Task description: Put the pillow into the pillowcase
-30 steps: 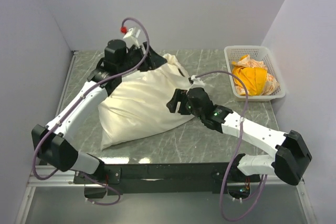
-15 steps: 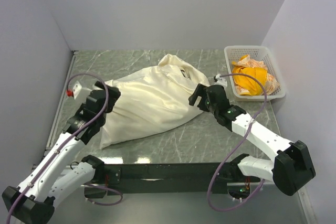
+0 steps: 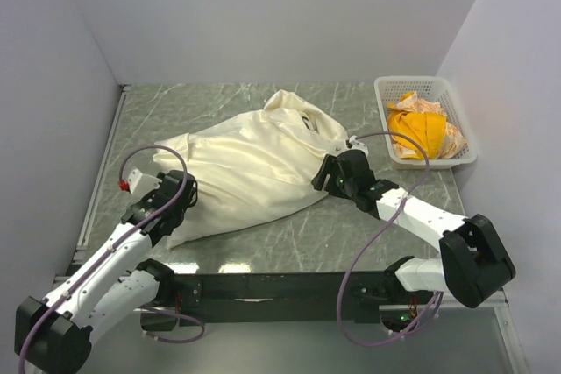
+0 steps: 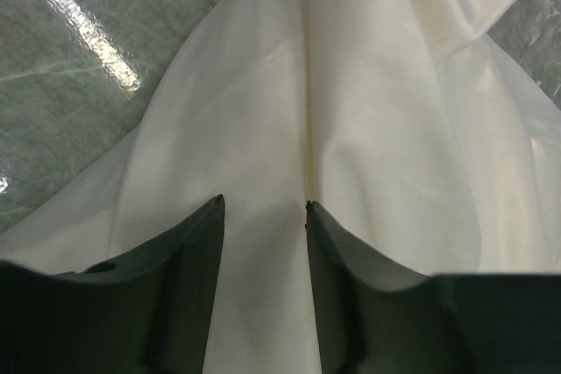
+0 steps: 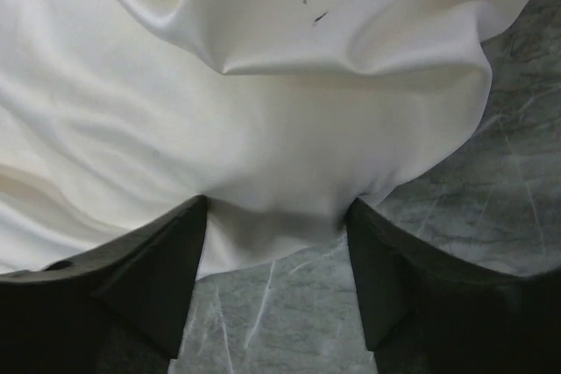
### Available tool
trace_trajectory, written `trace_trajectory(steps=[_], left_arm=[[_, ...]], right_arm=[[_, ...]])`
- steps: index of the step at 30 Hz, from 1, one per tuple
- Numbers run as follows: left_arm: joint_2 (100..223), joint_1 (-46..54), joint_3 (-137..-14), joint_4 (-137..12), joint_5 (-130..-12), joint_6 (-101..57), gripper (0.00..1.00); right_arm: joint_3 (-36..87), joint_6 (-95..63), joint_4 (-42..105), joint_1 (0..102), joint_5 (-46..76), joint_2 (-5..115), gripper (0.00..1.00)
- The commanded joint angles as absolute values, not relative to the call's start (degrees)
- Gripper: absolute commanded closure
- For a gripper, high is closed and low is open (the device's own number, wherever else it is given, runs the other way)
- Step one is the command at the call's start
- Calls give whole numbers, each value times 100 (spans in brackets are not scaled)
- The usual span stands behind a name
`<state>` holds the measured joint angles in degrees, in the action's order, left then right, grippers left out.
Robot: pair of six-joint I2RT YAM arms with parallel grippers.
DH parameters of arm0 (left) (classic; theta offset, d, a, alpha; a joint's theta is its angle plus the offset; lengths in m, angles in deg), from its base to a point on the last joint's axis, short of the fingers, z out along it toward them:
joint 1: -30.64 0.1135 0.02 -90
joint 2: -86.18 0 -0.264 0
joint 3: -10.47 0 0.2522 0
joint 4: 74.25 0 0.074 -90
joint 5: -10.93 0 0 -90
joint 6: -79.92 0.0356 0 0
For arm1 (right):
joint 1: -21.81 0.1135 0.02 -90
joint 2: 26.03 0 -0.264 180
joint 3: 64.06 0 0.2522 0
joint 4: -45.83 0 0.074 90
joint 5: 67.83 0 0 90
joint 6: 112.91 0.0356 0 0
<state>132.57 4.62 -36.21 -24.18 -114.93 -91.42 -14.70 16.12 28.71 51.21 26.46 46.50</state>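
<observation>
The pillowcase point(image 3: 237, 172) lies in the middle of the table as a plump cream bundle, with the pillow mostly inside it. A corner of the pillow point(image 3: 294, 109), with small printed tags, sticks out at the far end. My left gripper point(image 3: 180, 194) is at the bundle's near left corner. In the left wrist view, cream cloth point(image 4: 351, 111) spreads out beneath the left gripper point(image 4: 263, 206), whose jaws are still part open over it. My right gripper point(image 3: 323, 174) is at the right edge. There the right gripper point(image 5: 279, 203) is only starting to close at the edge of the pillowcase point(image 5: 263, 129), its fingers still wide apart.
A white basket point(image 3: 465, 142) holding an orange-yellow cloth point(image 3: 421, 129) stands at the back right corner. Grey walls close in the table on the left, back and right. Bare marble point(image 3: 351, 234) shows between the bundle and the near edge.
My left arm has swung from the bundle's far side to its near left corner. The right gripper shifted across to the right edge. Both jaws opened wide, then began to narrow over the cloth.
</observation>
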Motion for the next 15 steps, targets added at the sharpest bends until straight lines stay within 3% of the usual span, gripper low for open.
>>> trace_trajectory(steps=[1, 2, 3, 4, 6, 9, 15], left_arm=[[13381, 454, -3449, -3104, -11432, -8744, 68], [13390, 454, -3423, -3253, -11414, -8586, 74], [13390, 454, -3422, -3376, -11370, -8288, 81], [13390, 454, -3449, -3543, -11327, -8155, 90], [13355, 454, -3580, -3684, -11221, -7665, 99], [13197, 454, -3844, -3685, -11151, -7163, 99], [12916, 454, -4740, -3404, -10949, -6292, 99]], right_arm=[[-1128, 1603, 3145, 5116, 2454, 4604, 36], [-997, 1594, 3110, 5116, 2445, 4604, 44], [-926, 1568, 3058, 5116, 2445, 4612, 64], [-847, 1559, 2935, 5107, 2454, 4613, 72], [-688, 1498, 2803, 5116, 2454, 4543, 91], [-495, 1454, 2381, 5116, 2524, 4245, 98], [-12, 1252, 1538, 5107, 2682, 3340, 99]])
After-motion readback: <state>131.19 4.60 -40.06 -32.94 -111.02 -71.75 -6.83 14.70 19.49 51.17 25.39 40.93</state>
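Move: The right hand stands half open at the pillowcase's right-hand edge, the cloth about 1 cm under its fingertips. From it the pillowcase's raised far fold lies some 17 cm ahead and 8 cm left, and the basket about 12 cm ahead and 25 cm right. The left hand has the pillowcase's left end about 2 cm straight beneath it; from there, the case's near left corner lies some 12 cm back, 5 cm left and 8 cm down. The right fingers shut and pinch a gather of cloth at the pillowcase's right-hand edge, then rise with it about 6 cm, nearly straight up. The left hand dips 1 cm onto its end while its fingers close fully, then climbs to about 5 cm above its start, easing forward and right and turning some 15 degrees clockwise; whether it has caught cloth can't be made out. ##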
